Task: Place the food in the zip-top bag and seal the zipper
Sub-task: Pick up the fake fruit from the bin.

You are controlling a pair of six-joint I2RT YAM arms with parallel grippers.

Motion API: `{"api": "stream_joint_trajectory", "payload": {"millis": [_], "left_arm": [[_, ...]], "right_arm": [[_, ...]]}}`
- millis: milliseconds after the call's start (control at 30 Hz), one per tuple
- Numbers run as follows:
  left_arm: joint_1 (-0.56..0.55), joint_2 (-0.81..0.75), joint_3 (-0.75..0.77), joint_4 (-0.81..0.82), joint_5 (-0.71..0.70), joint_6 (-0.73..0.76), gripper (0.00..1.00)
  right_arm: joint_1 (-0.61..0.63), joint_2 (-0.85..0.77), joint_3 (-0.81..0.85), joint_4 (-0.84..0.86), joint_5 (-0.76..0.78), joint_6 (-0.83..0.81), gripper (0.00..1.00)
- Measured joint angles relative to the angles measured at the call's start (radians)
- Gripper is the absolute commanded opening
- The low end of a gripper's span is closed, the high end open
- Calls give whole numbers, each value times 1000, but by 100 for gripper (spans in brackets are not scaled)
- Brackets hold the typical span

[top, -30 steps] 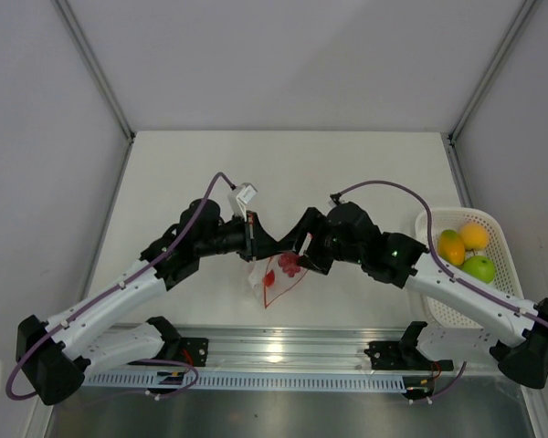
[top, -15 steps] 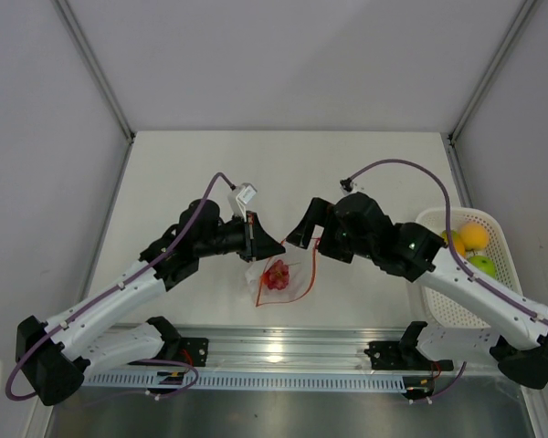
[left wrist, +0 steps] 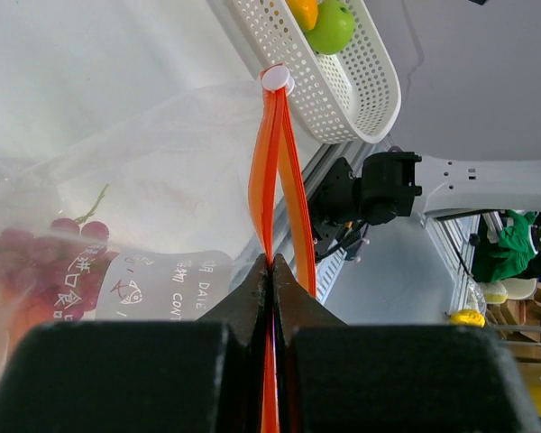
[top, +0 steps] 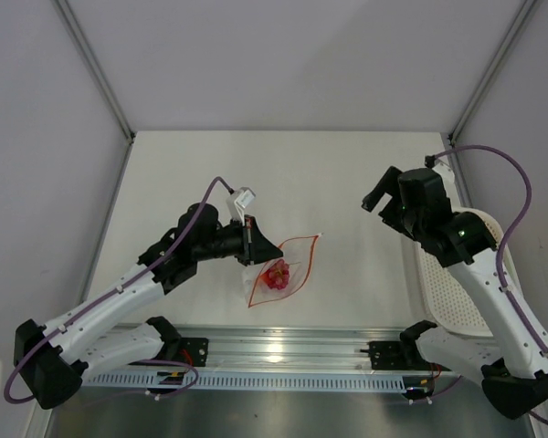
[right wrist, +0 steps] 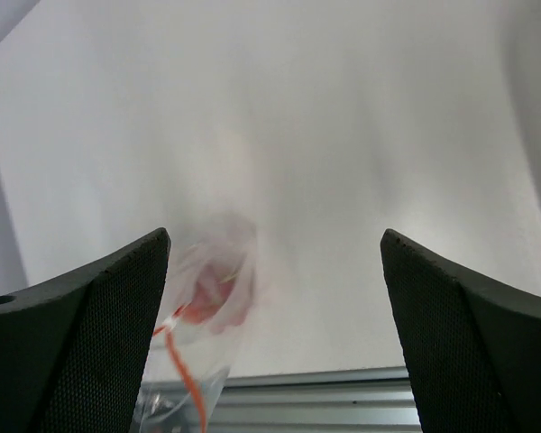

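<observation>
The clear zip-top bag (top: 283, 269) lies in front of the left arm with a dark red cluster of food (top: 276, 274) inside it. My left gripper (top: 256, 245) is shut on the orange-red zipper (left wrist: 270, 180) partway along one side of the bag's mouth. The white tab (left wrist: 276, 78) sits at the strip's far end, and the mouth gapes a little. A lime green fruit (left wrist: 329, 27) and an orange one (left wrist: 302, 9) lie in the basket. My right gripper (top: 384, 192) stands open and empty, well right of the bag. In its own blurred view the bag (right wrist: 207, 298) shows at lower left.
A white mesh basket (top: 436, 292) stands at the right edge of the table, largely hidden under the right arm in the top view; the left wrist view shows its wall (left wrist: 343, 81). A metal rail (top: 283, 347) runs along the near edge.
My right gripper has pulled away from the bag's mouth, swung right and back toward the basket, and opened wide. The red food now rests in the bag. The left gripper kept its grip.
</observation>
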Motion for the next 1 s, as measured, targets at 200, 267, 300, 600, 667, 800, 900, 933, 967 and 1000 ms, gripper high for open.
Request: {"api": "stream_joint_trajectory", "payload": {"millis": [200,267,300,600,667,800,900,933,967,1000], "left_arm": [[0,-19,-1,-15,-2,8,1],[0,-20,-2,-17,-3,8,1],[0,-20,-3,-18,-3,8,1],[0,-20,-16,-18,-2,8,1],[0,-20,-16,-18,-2,8,0],[0,-21,-29,-16,-1,8,1],[0,-21,-37,-17,0,7,1],[0,-21,-39,-16,1,8,1],[0,-21,-40,-15,1,8,0],[0,-21,-42,-14,1,7,1]], "right_arm": [[-265,0,-84,-50,22,-16,99],[-367,-2,-109,-61,21,-17,100],[-422,-2,-123,-65,22,-17,99],[-817,-47,-287,-57,13,-17,99],[-923,-58,-331,-47,-14,-22,99],[-1114,-84,-430,5,-87,-33,99],[-1147,-114,-483,40,-89,-33,99],[-1150,-127,-500,55,-87,-33,99],[-1150,-142,-515,71,-87,-35,99],[-1151,-158,-530,89,-85,-37,99]]}}
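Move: In the bin far to my right, the green apple lies about 33 cm right of my right hand, 6 cm back towards me and some 23 cm below. The mango is about 5 cm left of the apple and 4 cm farther out, and the orange about 8 cm straight beyond the apple, both at its height. From my left hand, the apple is roughly 55 cm to the right, 2 cm ahead and 17 cm down. I swing my empty right hand away from the bag, about 26 cm to the right and some 16 cm down, curving back about 8 cm towards the end, so that it hovers over the bin close to the apple. On the way the wrist turns clockwise some 60 degrees and tips further down, fingers staying wide open. My left hand keeps its pinch on the bag's orange-edged mouth, sinking slightly. ##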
